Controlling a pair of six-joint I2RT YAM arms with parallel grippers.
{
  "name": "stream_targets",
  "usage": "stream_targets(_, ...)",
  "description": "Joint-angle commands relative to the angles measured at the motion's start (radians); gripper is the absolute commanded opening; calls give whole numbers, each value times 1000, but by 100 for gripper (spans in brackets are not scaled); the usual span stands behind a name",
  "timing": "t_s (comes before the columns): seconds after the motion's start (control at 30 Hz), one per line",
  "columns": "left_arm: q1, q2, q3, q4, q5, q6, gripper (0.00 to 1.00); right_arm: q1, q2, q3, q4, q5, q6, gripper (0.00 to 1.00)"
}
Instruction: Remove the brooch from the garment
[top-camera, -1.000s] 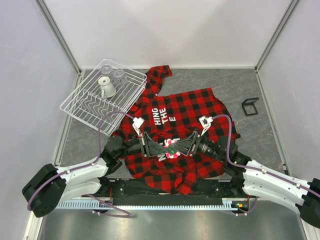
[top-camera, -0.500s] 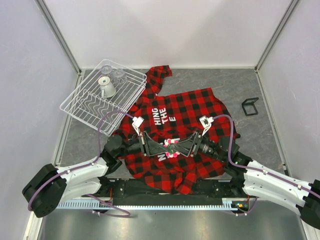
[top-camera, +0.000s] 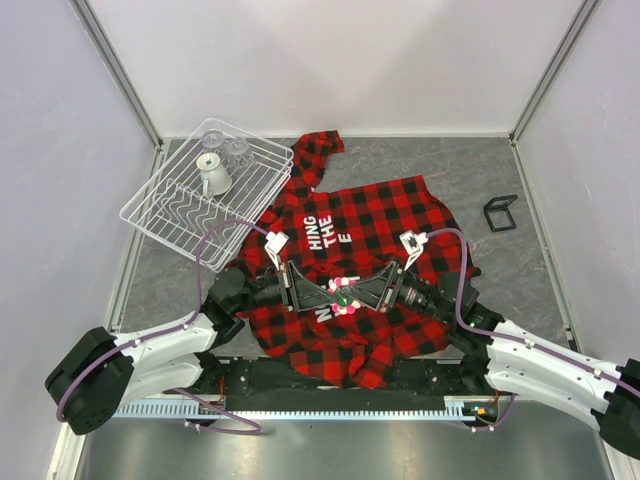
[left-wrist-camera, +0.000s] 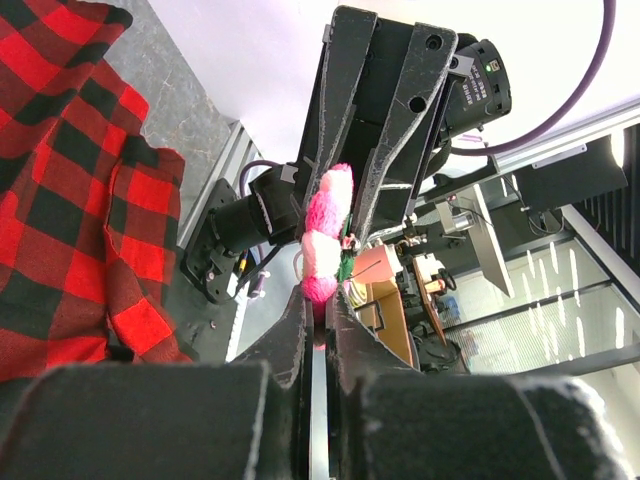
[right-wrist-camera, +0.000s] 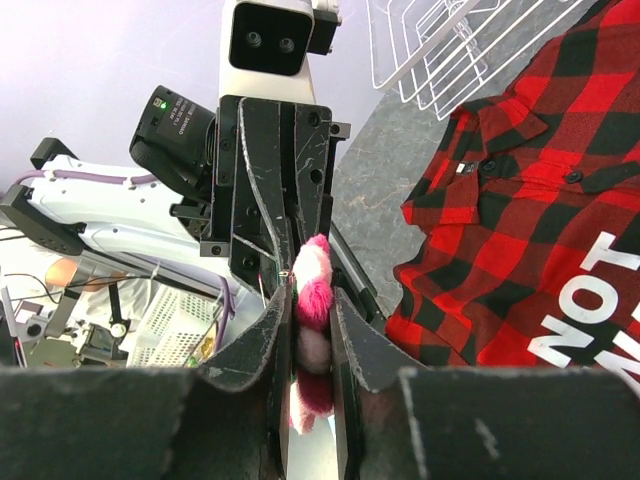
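The red-and-black plaid garment (top-camera: 372, 212) lies spread on the grey table, its white lettering facing up. The brooch (top-camera: 346, 297), a small pink-and-white flower with a bit of green, hangs just above the shirt's front part between both grippers. My left gripper (top-camera: 337, 295) comes in from the left, shut on the lowest pink petal (left-wrist-camera: 320, 288). My right gripper (top-camera: 354, 294) comes from the right, and its fingers press both sides of the brooch (right-wrist-camera: 314, 268). In the left wrist view the brooch (left-wrist-camera: 328, 222) stands clear of the garment (left-wrist-camera: 50, 200).
A white wire dish rack (top-camera: 172, 214) sits tilted at the back left, holding a white cup (top-camera: 214, 176) and clear glasses. It overlaps the shirt's sleeve edge. A small black frame (top-camera: 500, 213) lies at the right. White walls close in the table.
The right gripper's jaws have narrowed onto the brooch. Both arms and the shirt have stayed almost in place.
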Motion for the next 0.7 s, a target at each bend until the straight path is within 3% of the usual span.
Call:
stream_targets(0.0, 1, -1, 50, 29, 16, 19, 2, 1, 17, 8, 53, -32, 0, 4)
stream_targets(0.07, 2, -4, 53, 24, 15, 16, 2, 2, 20, 5, 71, -24, 6, 0)
stream_targets(0.17, 0, -6, 42, 38, 3, 2, 22, 1, 22, -18, 135, 11, 41, 0)
stream_targets(0.2, 0, -7, 30, 50, -6, -3, 34, 3, 22, -29, 160, 40, 51, 0)
stream_targets(0.3, -6, -11, 11, 85, -28, -15, 48, 3, 29, -74, 263, 97, 83, 0)
stream_targets(0.67, -26, -4, 14, 99, -89, 7, 54, 8, 69, -95, 358, 195, 91, 0)
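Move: The brooch hangs in the air between the two grippers, its pompom rim already pinched from both sides. Its middle is about 2 cm to the right of the left hand point, and some 2 cm left and 1 cm ahead of the right one, at their height. Roughly 20 cm below the left hand lies the garment, with its middle about 9 cm farther out. The wire rack is some 25 cm ahead, 28 cm left and 18 cm below. The brooch is handed over: the left fingers, shut on its rim, open to about half and let go while that hand barely shifts, rising some 1 cm. The right fingers keep their pinch and then carry the brooch forward about 2.5 cm, past the open left fingertips, turning clockwise and tipping their tips up by some 10 degrees. ##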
